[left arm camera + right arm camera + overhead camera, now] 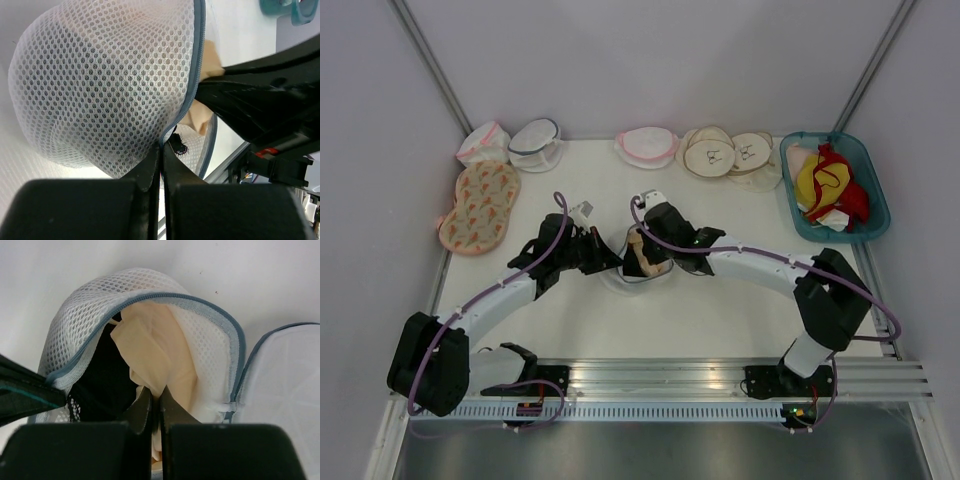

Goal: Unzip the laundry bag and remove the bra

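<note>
The laundry bag (620,282), white mesh with blue-grey zipper trim, lies unzipped in the middle of the table between both arms. My left gripper (161,150) is shut on the bag's mesh (100,85) at the zipper edge; it reaches in from the bag's left (608,258). The peach bra (150,355) sits in the bag's open mouth (100,305). My right gripper (156,395) is shut on a fold of the bra. From above it comes in over the bag from the right (655,252), with peach fabric (642,256) showing below it. The bag's flap (285,380) hangs open to the right.
Along the back edge lie a pink-trimmed bag (483,143), a dark-trimmed mesh bag (536,140), another pink-trimmed bag (647,146) and beige cups (720,153). A teal tray (876,212) with red and yellow garments sits back right. A patterned orange piece (480,205) lies at the left.
</note>
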Controlling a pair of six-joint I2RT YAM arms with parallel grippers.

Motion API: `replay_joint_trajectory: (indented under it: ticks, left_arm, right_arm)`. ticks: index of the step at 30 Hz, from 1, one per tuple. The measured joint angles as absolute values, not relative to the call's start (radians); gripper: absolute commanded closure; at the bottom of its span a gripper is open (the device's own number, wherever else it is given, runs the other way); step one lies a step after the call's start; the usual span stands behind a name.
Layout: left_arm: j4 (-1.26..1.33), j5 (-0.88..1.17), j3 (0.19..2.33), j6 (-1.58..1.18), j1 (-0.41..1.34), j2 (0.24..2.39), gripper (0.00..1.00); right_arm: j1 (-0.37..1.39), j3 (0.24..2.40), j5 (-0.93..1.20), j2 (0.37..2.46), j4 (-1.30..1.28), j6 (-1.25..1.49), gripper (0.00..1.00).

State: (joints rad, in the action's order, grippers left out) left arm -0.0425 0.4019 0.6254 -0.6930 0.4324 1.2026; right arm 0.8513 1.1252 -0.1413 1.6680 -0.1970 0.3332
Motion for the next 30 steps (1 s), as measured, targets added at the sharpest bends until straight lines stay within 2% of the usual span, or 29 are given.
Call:
replay_joint_trajectory:
  ticks: [4, 10, 15, 21, 25, 30]
  left_arm:
    - [-0.043, 0.402, 0.621, -0.695, 0.432, 1.201, 0.98]
    - [-0.042, 0.401, 0.621, -0.702, 0.432, 1.201, 0.98]
    - [-0.041, 0.402, 0.622, -0.702, 0.432, 1.211, 0.98]
    - [-0.027, 0.406, 0.622, -0.710, 0.432, 1.226, 0.98]
    - [-0.018, 0.421, 0.622, -0.714, 0.432, 1.226, 0.98]
    - [-0.016, 0.432, 0.622, -0.716, 0.432, 1.225, 0.98]
  right_arm:
    - [0.850, 1.112, -0.104, 1.556, -0.246, 0.318, 1.00]
    - [0.826, 1.114, -0.012, 1.243, -0.316, 0.311, 1.00]
    - [0.724, 1.141, -0.199, 1.097, -0.395, 0.336, 1.00]
    - [0.518, 1.151, -0.673, 1.107, -0.482, 0.385, 1.00]
    - [0.276, 1.195, -0.837, 1.172, -0.517, 0.462, 1.00]
    - [0.016, 1.239, -0.900, 1.306, -0.513, 0.536, 1.00]
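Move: The right hand already pinches the beige bra inside the open laundry bag. The teal bin of red and yellow clothes lies about 41 cm to its right and 15 cm ahead, a few centimetres lower. The bag's round lid lies level ahead-wise, roughly 10 cm right; the beige bags stand some 18 cm right and 23 cm ahead. For the left hand, pinching the bag's rim, the bin is about 48 cm right and 17 cm ahead. Up first, then sweeping right: the right hand lifts the pinched bra nearly 20 cm, drawing slightly back, then swings it fast, some 45 cm to the right and a little forward over the lid towards the teal bin, turning the wrist about 90 degrees clockwise and keeping its pinch. The left hand stays in place, still pinching the bag's zipped rim. ##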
